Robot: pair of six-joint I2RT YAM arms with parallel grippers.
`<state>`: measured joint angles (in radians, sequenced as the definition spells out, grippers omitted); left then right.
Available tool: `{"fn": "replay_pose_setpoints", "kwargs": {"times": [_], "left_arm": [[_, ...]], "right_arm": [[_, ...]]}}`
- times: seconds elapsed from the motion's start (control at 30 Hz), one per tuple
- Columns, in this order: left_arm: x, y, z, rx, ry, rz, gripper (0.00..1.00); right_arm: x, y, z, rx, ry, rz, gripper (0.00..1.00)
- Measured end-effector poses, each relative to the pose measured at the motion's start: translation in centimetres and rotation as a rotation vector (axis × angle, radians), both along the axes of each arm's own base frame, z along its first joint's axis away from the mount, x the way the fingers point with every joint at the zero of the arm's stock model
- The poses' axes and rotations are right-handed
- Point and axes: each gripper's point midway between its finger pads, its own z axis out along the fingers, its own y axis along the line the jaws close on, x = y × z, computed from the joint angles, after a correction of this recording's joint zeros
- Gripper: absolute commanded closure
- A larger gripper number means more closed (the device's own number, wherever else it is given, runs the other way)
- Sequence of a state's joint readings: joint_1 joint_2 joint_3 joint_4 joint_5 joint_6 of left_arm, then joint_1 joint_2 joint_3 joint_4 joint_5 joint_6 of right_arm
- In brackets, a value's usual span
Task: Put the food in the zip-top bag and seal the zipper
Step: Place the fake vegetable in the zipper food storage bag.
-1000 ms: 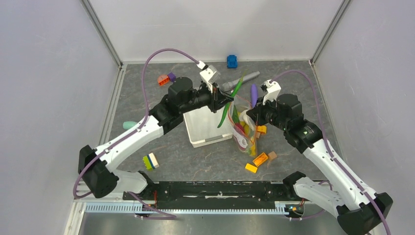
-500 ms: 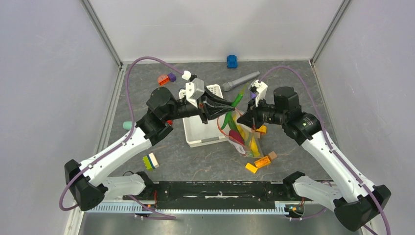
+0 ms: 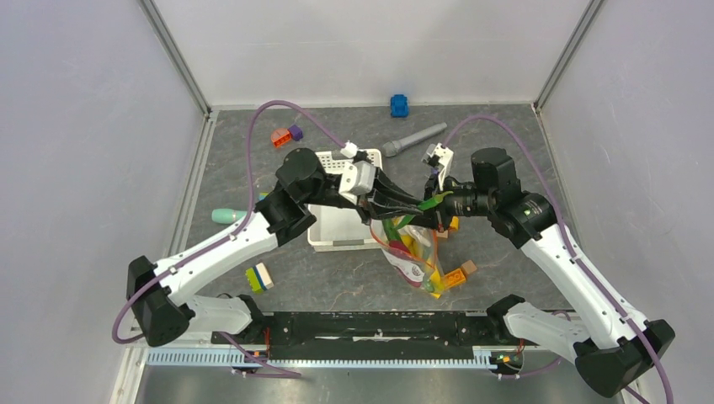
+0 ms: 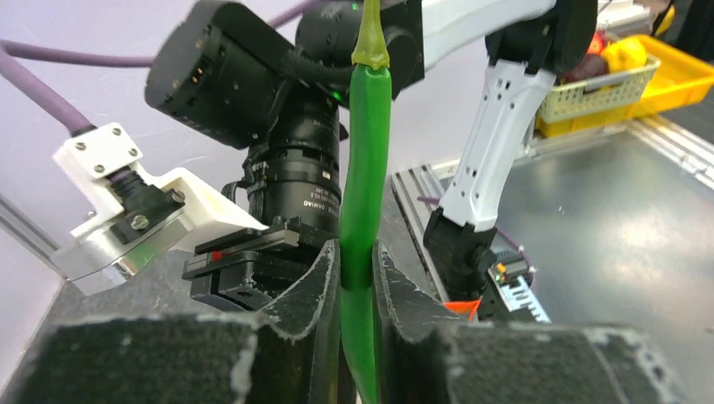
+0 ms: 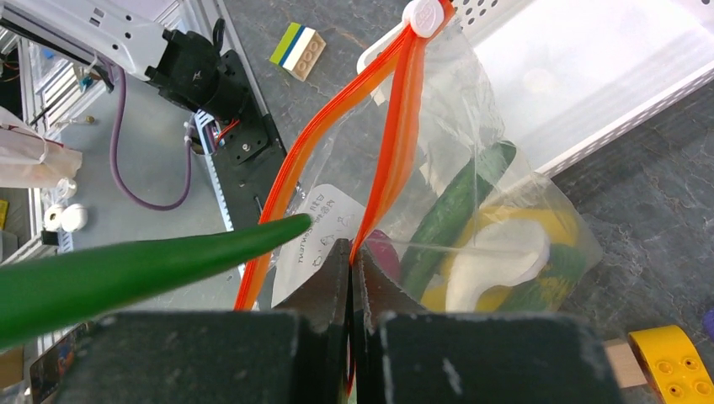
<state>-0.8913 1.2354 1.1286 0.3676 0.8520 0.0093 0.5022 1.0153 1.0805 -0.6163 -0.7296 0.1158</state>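
Observation:
My left gripper is shut on a slim green bean, which sticks out past the fingertips. In the top view this left gripper holds the bean steeply tilted, its tip down over the mouth of the zip-top bag. My right gripper is shut on one side of the orange-red zipper, holding the bag's mouth apart. The bean's tip points between the two strips. Inside the bag lie a dark-green cucumber, a whitish piece, yellow pieces and a purple-red piece.
A white basket stands just left of the bag, under my left arm. Orange and yellow blocks lie right of the bag. Farther off are a striped block, a teal piece, a grey cylinder and a blue toy.
My left gripper has swung up and to the right with the bean, turning it at the bag's mouth. The bag has shifted slightly nearer and leftward.

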Motion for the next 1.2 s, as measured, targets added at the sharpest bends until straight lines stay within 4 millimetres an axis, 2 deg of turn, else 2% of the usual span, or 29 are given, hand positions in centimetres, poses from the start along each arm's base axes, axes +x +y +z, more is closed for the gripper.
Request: {"fn": "replay_pose_setpoints", "kwargs": {"times": [0.1,0.27,0.57,0.67,1.2], "left_arm": [[0.3,-0.9,-1.3,0.040,-0.033,-0.030,0.98],[0.7,-1.6,-4.8,0.140,-0.056,-0.059,0.98],[-0.1,-0.5,-11.4,0.247,-0.198,-0.126,0.98],[0.2,-0.5,-12.3,0.261,-0.214,-0.113,0.98],[2.0,-0.2,-14.3,0.328,-0.308,-0.035,0.98]], "right_arm": [[-0.2,0.0,0.0,-0.001,0.000,0.012,1.00],[-0.4,-0.1,0.4,-0.003,-0.006,0.020,1.00],[-0.4,0.0,0.6,-0.001,-0.010,0.031,1.00],[-0.3,0.0,0.4,-0.005,-0.003,0.031,1.00],[-0.2,0.0,0.4,-0.009,-0.010,0.029,1.00]]}}
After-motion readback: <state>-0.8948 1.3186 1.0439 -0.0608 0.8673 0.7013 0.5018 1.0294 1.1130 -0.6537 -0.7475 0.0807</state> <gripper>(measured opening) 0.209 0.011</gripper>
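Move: The bag's mouth, where the green pepper is being taken, lies about 14 cm below the left hand, nearly straight under it and some 2 cm to its left. The right gripper, at the rim, is roughly 4 cm ahead, 3 cm to the right and 12 cm lower. The white basket stands 17 cm ahead and 14 cm left, the orange brick 12 cm right and level, both nearly 40 cm down. From the right hand the mouth is about 4 cm back, 5 cm left and 2 cm below. Still pinching the green pepper, the left hand lowers it about 14 cm down into the open mouth of the bag, quickly at first and then easing, with a slight creep forward at the end close beside the right gripper. On the way its right-pointing fingers tip downward some 20 degrees. The right hand stays in place, shut on the zipper rim, keeping the mouth up. ##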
